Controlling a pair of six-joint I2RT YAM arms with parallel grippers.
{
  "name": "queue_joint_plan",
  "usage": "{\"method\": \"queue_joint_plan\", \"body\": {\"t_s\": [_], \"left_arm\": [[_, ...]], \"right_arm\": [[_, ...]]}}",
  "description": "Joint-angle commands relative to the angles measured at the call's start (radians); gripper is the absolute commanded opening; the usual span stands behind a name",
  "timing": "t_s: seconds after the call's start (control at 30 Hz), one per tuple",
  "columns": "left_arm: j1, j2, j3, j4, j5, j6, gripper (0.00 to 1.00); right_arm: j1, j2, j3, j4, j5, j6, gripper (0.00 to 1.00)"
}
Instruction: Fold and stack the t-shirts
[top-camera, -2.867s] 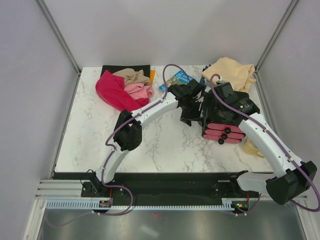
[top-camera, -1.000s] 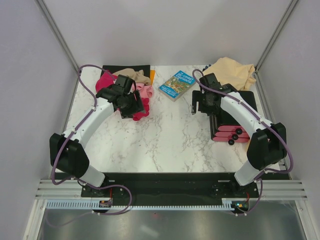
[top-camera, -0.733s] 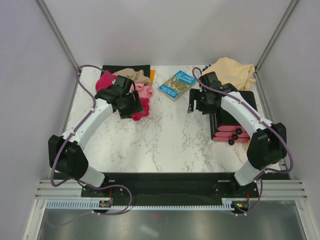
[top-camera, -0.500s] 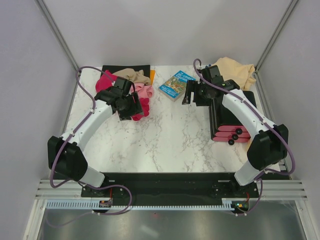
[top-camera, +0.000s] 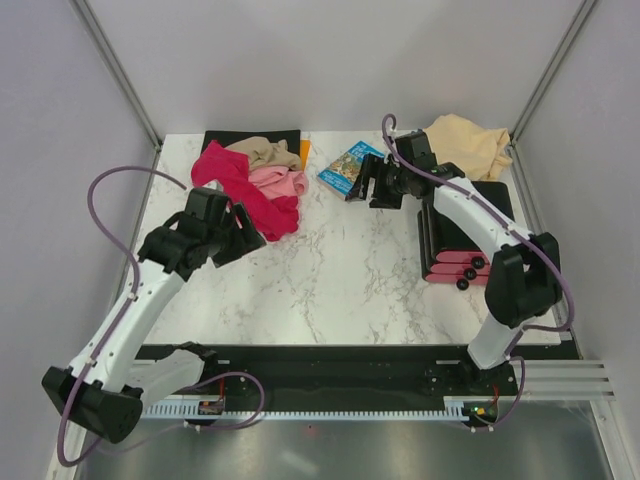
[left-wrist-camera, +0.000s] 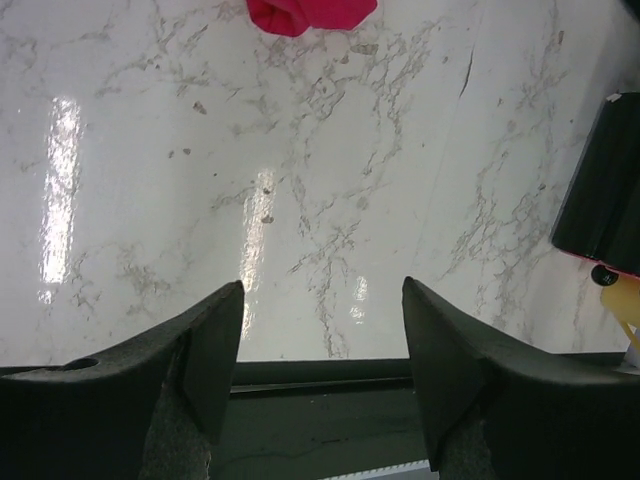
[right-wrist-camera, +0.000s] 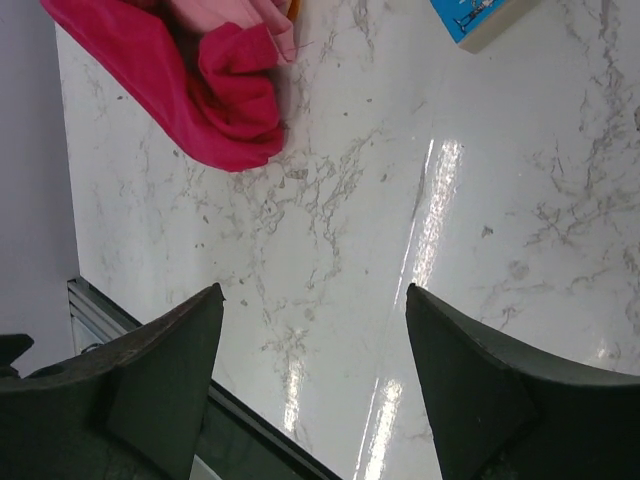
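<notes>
A crimson red t-shirt (top-camera: 238, 186) lies crumpled at the back left of the marble table, and its edge shows in both wrist views (left-wrist-camera: 310, 12) (right-wrist-camera: 195, 90). A pink t-shirt (top-camera: 281, 182) (right-wrist-camera: 240, 12) and a tan-brown one (top-camera: 264, 153) are bunched against it. A pale peach-cream t-shirt (top-camera: 464, 143) lies heaped at the back right. My left gripper (top-camera: 250, 240) (left-wrist-camera: 322, 300) hangs open and empty just in front of the crimson shirt, apart from it. My right gripper (top-camera: 362, 187) (right-wrist-camera: 315, 300) is open and empty beside the blue book.
A blue illustrated book (top-camera: 345, 168) (right-wrist-camera: 480, 20) lies at the back middle. A flat black mat (top-camera: 225, 137) sits under the shirt pile. A black block with pink slabs (top-camera: 455, 248) (left-wrist-camera: 605, 190) stands at the right under my right arm.
My left arm has drawn back from the shirt pile toward the left, leaving the crimson shirt uncovered. My right gripper has swung left toward the book. Both stay open.
</notes>
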Motion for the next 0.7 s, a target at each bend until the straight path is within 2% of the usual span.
{"method": "queue_joint_plan", "body": {"t_s": [0.0,0.1,0.23,0.33,0.47,0.67], "left_arm": [[0.005,-0.1,-0.09,-0.032,-0.066,-0.074,0.72],[0.019,-0.103,-0.091,-0.069,-0.132,-0.071,0.72],[0.082,-0.048,-0.044,-0.079,-0.186,-0.089,0.72],[0.125,0.039,0.037,-0.038,-0.187,-0.073,0.72],[0.183,0.278,0.168,0.028,-0.144,-0.022,0.72],[0.324,0.545,0.43,0.138,-0.013,-0.019,0.72]], "right_arm": [[0.0,0.126,0.134,0.065,-0.063,0.013,0.81],[0.024,0.222,0.25,-0.001,-0.135,0.007,0.79],[0.112,0.224,0.303,-0.052,-0.103,-0.047,0.79],[0.164,0.178,0.21,-0.055,-0.08,-0.042,0.8],[0.201,0.066,0.073,-0.052,-0.052,-0.033,0.8],[0.242,-0.016,0.018,-0.109,-0.037,-0.033,0.8]]}}
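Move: Some 25 cm ahead of the left hand, about 4 cm to its left and nearly 20 cm below, lies the middle of the red t-shirt. The pink cloth is about 27 cm ahead of that hand and 5 cm to its right; the tan cloth lies straight ahead, roughly 37 cm out. From the right hand the red t-shirt is some 36 cm left and 11 cm ahead, and the book about 17 cm ahead and 5 cm left. Swinging round through a short back-and-left dip, the empty left hand drives forward towards the red t-shirt, ending some 11 cm farther out and 7 cm left, slightly lower and turned about 20 degrees counter-clockwise. The right hand first eases forward and left, then sweeps back and left towards the shirt's near end, also turning counter-clockwise. Both grippers stay open, touching nothing. ##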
